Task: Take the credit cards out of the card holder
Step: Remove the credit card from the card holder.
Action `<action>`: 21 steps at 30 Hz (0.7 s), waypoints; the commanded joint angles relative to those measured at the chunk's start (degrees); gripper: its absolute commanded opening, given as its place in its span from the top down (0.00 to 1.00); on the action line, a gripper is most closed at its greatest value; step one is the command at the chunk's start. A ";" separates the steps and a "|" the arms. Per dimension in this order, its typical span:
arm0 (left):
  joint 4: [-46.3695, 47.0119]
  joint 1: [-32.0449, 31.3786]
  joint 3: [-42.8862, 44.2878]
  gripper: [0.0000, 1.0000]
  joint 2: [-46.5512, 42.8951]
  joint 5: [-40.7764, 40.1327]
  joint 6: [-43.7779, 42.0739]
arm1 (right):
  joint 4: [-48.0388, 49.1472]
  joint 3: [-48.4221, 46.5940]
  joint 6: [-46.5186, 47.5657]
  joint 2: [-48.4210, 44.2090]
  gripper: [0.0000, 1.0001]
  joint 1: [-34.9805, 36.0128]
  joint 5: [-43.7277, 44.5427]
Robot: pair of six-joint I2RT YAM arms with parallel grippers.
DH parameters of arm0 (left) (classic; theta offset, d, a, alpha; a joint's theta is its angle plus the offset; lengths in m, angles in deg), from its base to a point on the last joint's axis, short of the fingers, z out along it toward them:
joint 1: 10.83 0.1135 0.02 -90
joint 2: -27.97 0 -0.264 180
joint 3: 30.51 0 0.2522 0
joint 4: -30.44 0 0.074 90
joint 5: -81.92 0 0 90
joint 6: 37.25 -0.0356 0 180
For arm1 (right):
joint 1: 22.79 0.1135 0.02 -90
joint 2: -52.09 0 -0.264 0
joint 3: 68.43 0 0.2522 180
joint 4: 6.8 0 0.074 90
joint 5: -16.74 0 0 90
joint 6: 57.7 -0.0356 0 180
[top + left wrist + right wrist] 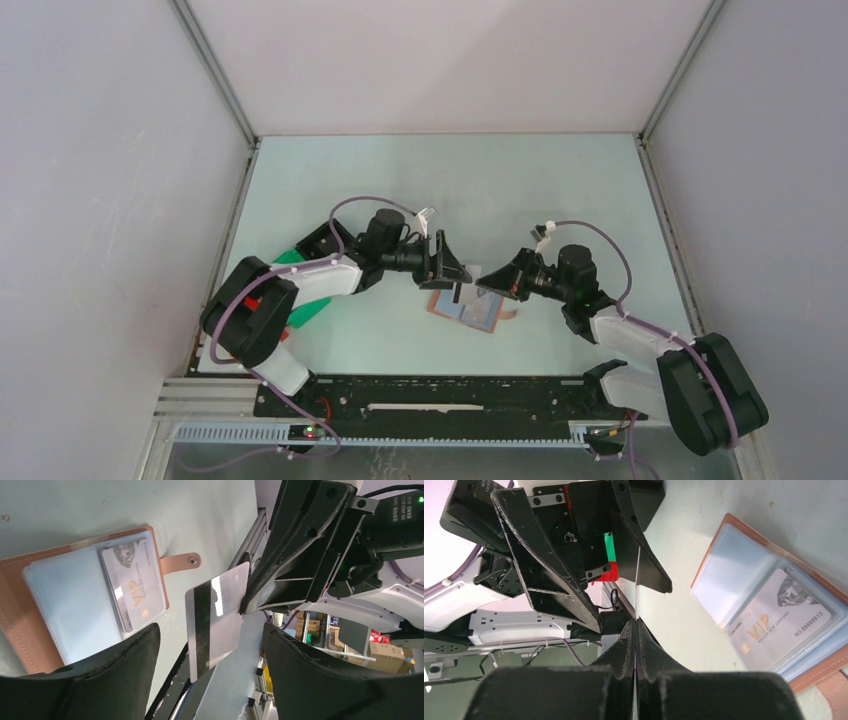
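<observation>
The tan card holder (20, 630) lies open on the table, its clear sleeves showing a pale VIP credit card (132, 587); it also shows in the top view (480, 318) and the right wrist view (824, 672). A grey credit card with a black stripe (225, 615) hangs in the air to the right of the holder, pinched at its edge by my shut right gripper (635, 622). In the right wrist view this card (637, 580) is seen edge-on. My left gripper (211, 630) is open, its fingers (115, 675) standing on either side of the card without touching it.
A green bin (308, 306) sits under the left arm near the left wall, with red parts beside it. The enclosure walls surround the table. The black base rail (430, 395) runs along the near edge.
</observation>
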 commanded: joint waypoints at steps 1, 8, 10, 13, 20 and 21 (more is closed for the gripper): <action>6.31 0.32 -1.67 0.22 0.17 2.94 3.04 | 4.97 -0.65 -1.51 1.10 1.00 0.23 -1.02; 12.92 0.35 -3.39 0.43 0.64 3.86 7.71 | 11.31 -0.75 -4.38 5.18 1.00 1.02 -0.15; 13.49 0.35 -3.72 0.48 0.64 3.53 8.17 | 12.41 -0.74 -4.69 6.18 1.00 1.06 -0.13; 13.33 0.88 -4.35 0.54 0.22 2.61 8.58 | 13.00 -0.74 -4.74 7.32 1.00 1.08 -0.26; 11.50 2.95 -5.96 1.00 -0.65 -0.50 8.89 | 11.60 -1.10 -3.44 7.19 1.00 1.09 -1.33; 10.14 3.09 -5.68 1.00 -0.95 -1.07 8.32 | 10.58 -1.40 -3.10 7.15 1.00 1.09 -1.29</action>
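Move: Between the left hand's open fingers stands the credit card that the right hand already pinches. Its middle is about 2 cm to the left hand's right, level with it fore and aft and in height, and some 3 cm left and 1 cm ahead of the right hand. The open card holder lies roughly 9 cm below, 2 cm right and 1 cm back of the left hand; the VIP card in it sits about 6 cm right and 2 cm back of that hand. Closing from wide open to nearly shut, the left fingers pinch the card from its two sides while that hand hardly travels: it rises about 1 cm, sinks back and ends a shade to its left, tilting some 5 degrees. The right fingers stay shut as that hand eases roughly 1 cm forward and 1 cm left, towards the left hand. ##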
